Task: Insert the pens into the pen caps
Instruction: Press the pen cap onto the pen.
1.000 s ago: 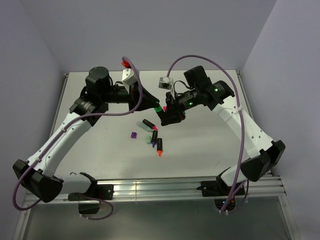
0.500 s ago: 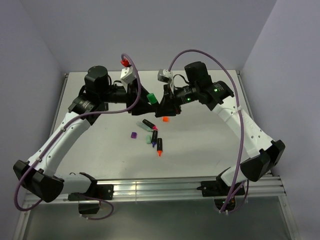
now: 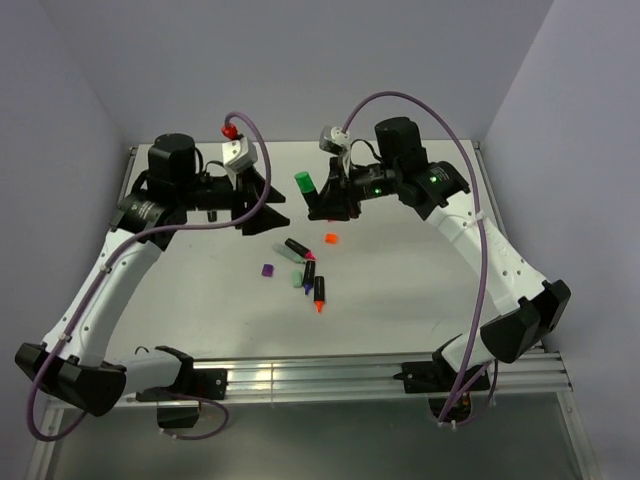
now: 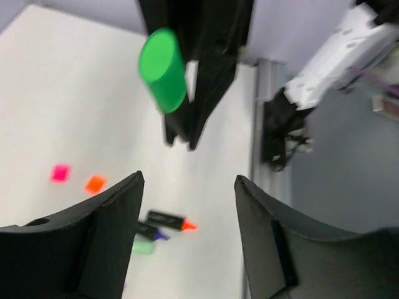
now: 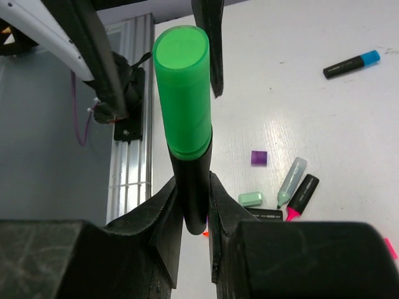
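Note:
My right gripper (image 3: 322,203) (image 5: 194,200) is shut on a black pen barrel (image 5: 194,187) with a green cap (image 5: 182,93) (image 3: 303,182) (image 4: 163,70) seated on its end, held above the table. My left gripper (image 3: 266,207) (image 4: 188,180) stands open and empty just left of it, not touching. On the table lie a pink-tipped pen (image 5: 302,196), a grey-green pen (image 5: 292,179), an orange-tipped pen (image 3: 319,295) (image 4: 168,221), a purple-tipped pen (image 4: 149,232) and a blue-capped pen (image 5: 351,64). Loose caps: orange (image 3: 331,238) (image 4: 95,184), pink (image 4: 60,172), purple (image 3: 267,270) (image 5: 259,157), mint (image 3: 297,280) (image 5: 250,199).
The white table (image 3: 200,300) is walled at the back and both sides. A metal rail (image 3: 320,375) with both arm bases runs along its near edge. Purple cables (image 3: 470,180) arc over the arms.
My left gripper has opened, let go of the green cap and drawn back to the left. The right gripper has lifted slightly with the capped green pen.

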Robot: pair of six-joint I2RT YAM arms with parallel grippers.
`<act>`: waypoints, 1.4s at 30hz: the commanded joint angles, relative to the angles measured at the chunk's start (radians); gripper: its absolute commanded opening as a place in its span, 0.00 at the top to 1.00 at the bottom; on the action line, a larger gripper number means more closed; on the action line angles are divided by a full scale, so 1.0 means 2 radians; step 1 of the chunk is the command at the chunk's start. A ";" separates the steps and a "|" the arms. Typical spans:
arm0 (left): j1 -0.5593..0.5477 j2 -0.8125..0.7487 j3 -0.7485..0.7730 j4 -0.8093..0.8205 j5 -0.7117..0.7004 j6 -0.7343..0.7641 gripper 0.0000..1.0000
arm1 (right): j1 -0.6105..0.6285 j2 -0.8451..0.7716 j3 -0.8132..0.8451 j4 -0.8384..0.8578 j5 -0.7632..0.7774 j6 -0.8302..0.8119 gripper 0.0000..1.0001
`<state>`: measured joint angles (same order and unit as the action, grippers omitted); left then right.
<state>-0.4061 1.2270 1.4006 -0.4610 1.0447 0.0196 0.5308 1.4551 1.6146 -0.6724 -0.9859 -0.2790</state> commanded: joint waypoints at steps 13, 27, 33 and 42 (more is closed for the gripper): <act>-0.034 0.045 0.175 -0.098 -0.371 0.215 0.87 | 0.020 -0.010 -0.004 0.027 0.063 0.099 1.00; -0.146 0.055 0.170 -0.109 -0.446 0.341 0.96 | 0.048 -0.010 -0.019 0.015 0.058 0.098 1.00; -0.158 0.048 0.160 -0.121 -0.447 0.369 0.96 | 0.052 -0.005 -0.017 0.009 0.060 0.096 1.00; -0.190 0.040 0.137 -0.137 -0.457 0.394 0.99 | 0.052 0.006 -0.004 0.005 0.053 0.100 1.00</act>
<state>-0.7647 1.3376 1.6814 -0.7151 0.1425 0.7712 0.6281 1.4624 1.5764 -0.6704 -0.8646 -0.0792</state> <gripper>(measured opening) 0.013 0.250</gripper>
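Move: The green cap, already on the pen in the right fingers, sits about 5 cm ahead of the left hand, 4 cm to its right and 1 cm higher. From the right hand it is some 3 cm ahead, 2 cm left and 4 cm up. On the table, roughly 37 cm below the left hand, the purple-tipped pen lies about 5 cm ahead and 4 cm right, the orange-tipped pen level with it and 6 cm right. The left fingertips, shut on the way, come to press on the green cap's free end: the left hand swings some 9 cm forward and 5 cm up, first leftward then back right, its wrist turning over 50 degrees, then eases back and down onto the cap. The right hand keeps its grip on the pen, carrying it about 3 cm down, left and back to meet the left hand. ##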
